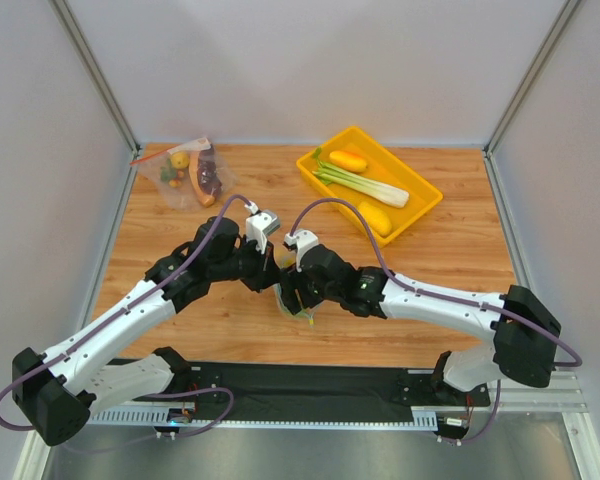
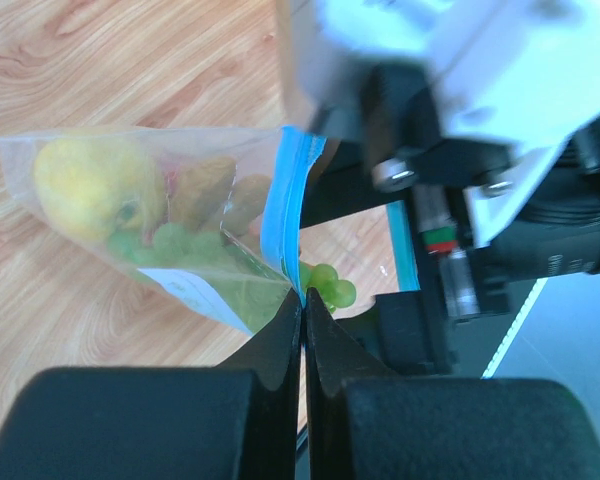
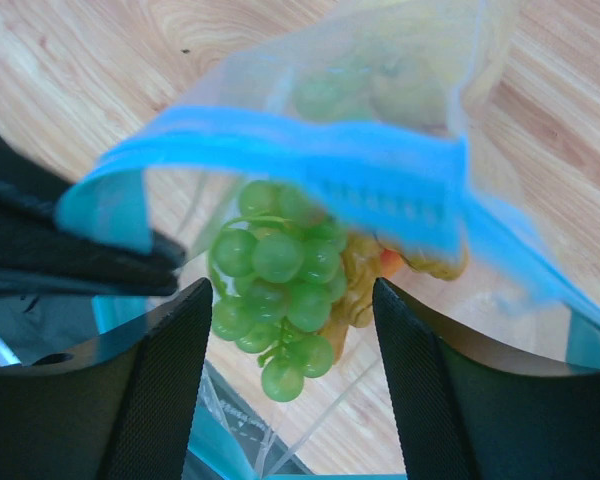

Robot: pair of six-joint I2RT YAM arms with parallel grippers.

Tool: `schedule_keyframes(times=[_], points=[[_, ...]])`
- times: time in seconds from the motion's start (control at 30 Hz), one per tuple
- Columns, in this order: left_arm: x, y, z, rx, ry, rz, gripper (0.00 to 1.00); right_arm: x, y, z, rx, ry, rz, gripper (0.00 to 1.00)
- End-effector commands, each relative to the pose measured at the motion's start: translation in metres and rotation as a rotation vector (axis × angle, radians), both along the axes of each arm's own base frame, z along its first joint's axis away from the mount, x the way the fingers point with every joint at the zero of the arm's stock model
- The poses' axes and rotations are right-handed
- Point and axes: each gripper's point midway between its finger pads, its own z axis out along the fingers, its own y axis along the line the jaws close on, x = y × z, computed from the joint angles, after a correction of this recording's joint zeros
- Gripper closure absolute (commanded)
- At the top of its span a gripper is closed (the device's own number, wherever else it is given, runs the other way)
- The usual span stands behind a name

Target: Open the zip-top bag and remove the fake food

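Observation:
The zip-top bag point(image 2: 195, 215) is clear, with a light-blue zip strip point(image 2: 280, 205) along its mouth, and it hangs between the two arms mid-table point(image 1: 296, 303). My left gripper point(image 2: 304, 300) is shut on one edge of the strip. The mouth gapes open in the right wrist view point(image 3: 310, 165). A green grape-like bunch point(image 3: 275, 280) lies inside it, with a lumpy orange piece point(image 3: 365, 270) beside it. A round yellow piece point(image 2: 90, 185) sits deeper in the bag. My right gripper point(image 3: 290, 290) is open with its fingers either side of the green bunch, not touching it.
A second clear bag point(image 1: 185, 170) with a red-orange strip and toy pieces lies at the back left. A yellow tray point(image 1: 425, 205) at the back right holds a leek point(image 1: 365, 183) and orange-yellow pieces. Grey walls enclose the table.

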Motion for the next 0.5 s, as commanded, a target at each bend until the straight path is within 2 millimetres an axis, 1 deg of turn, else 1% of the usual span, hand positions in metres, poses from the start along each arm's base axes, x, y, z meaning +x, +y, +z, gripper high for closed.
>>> schedule_keyframes(times=[0.0,0.03,0.1,0.13,0.17,0.23,0.27,0.33,0.37,0.4,0.43,0.47], points=[[0.004,-0.009,0.027,-0.082,-0.065,-0.020,1.00,0.007,0.002,-0.013,-0.020,-0.011,-0.051,0.32],[0.005,-0.009,0.028,-0.086,-0.066,-0.019,1.00,0.007,0.001,-0.022,-0.037,-0.007,-0.061,0.32],[0.003,-0.010,0.030,-0.094,-0.065,-0.021,1.00,0.009,0.002,-0.027,-0.036,-0.009,-0.074,0.34],[0.002,-0.010,0.030,-0.096,-0.065,-0.023,1.00,0.009,0.001,-0.034,-0.045,-0.002,-0.076,0.35],[0.003,-0.009,0.030,-0.095,-0.064,-0.021,1.00,0.010,0.003,-0.034,-0.036,-0.005,-0.079,0.42],[0.003,-0.009,0.028,-0.089,-0.065,-0.019,1.00,0.008,0.005,-0.037,-0.030,0.001,-0.077,0.51],[0.003,-0.008,0.025,-0.084,-0.061,-0.015,1.00,0.009,0.005,-0.036,-0.028,-0.001,-0.076,0.63],[0.005,-0.005,0.020,-0.063,-0.058,0.001,1.00,0.008,0.005,-0.034,-0.024,-0.004,-0.078,0.75],[0.006,-0.004,0.017,-0.054,-0.055,0.012,1.00,0.008,0.003,-0.033,-0.028,-0.010,-0.076,0.87],[0.010,-0.001,0.014,-0.037,-0.054,0.033,1.00,0.008,0.002,-0.030,-0.027,-0.015,-0.077,0.93],[0.011,0.000,0.012,-0.029,-0.050,0.047,1.00,0.008,0.002,-0.023,-0.013,-0.027,-0.079,0.97],[0.013,0.002,0.009,-0.018,-0.046,0.061,1.00,0.009,-0.002,-0.020,-0.017,-0.035,-0.087,1.00]])
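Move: The green grapes lie in the open bag just under the right fingers, about 4 cm below the hand point, 2 cm ahead and 1 cm to its left. The potato-like pieces sit some 3 cm farther out than the grapes and 1 cm to the right of them. The yellow fruit is about 10 cm ahead of the right hand, 3 cm left and 5 cm lower. From the left hand, pinching the bag's blue rim, the grapes are roughly level fore and aft, 4 cm right and 9 cm down. Straight down through the bag's mouth, about 3 cm towards the grapes, goes the right hand. As it slows, its fingers shut from roughly two-thirds open to almost closed, pinching into the near side of the bunch with barely any turn of the wrist. The left hand keeps its pinch on the blue rim, holding the mouth open and staying nearly in place. ##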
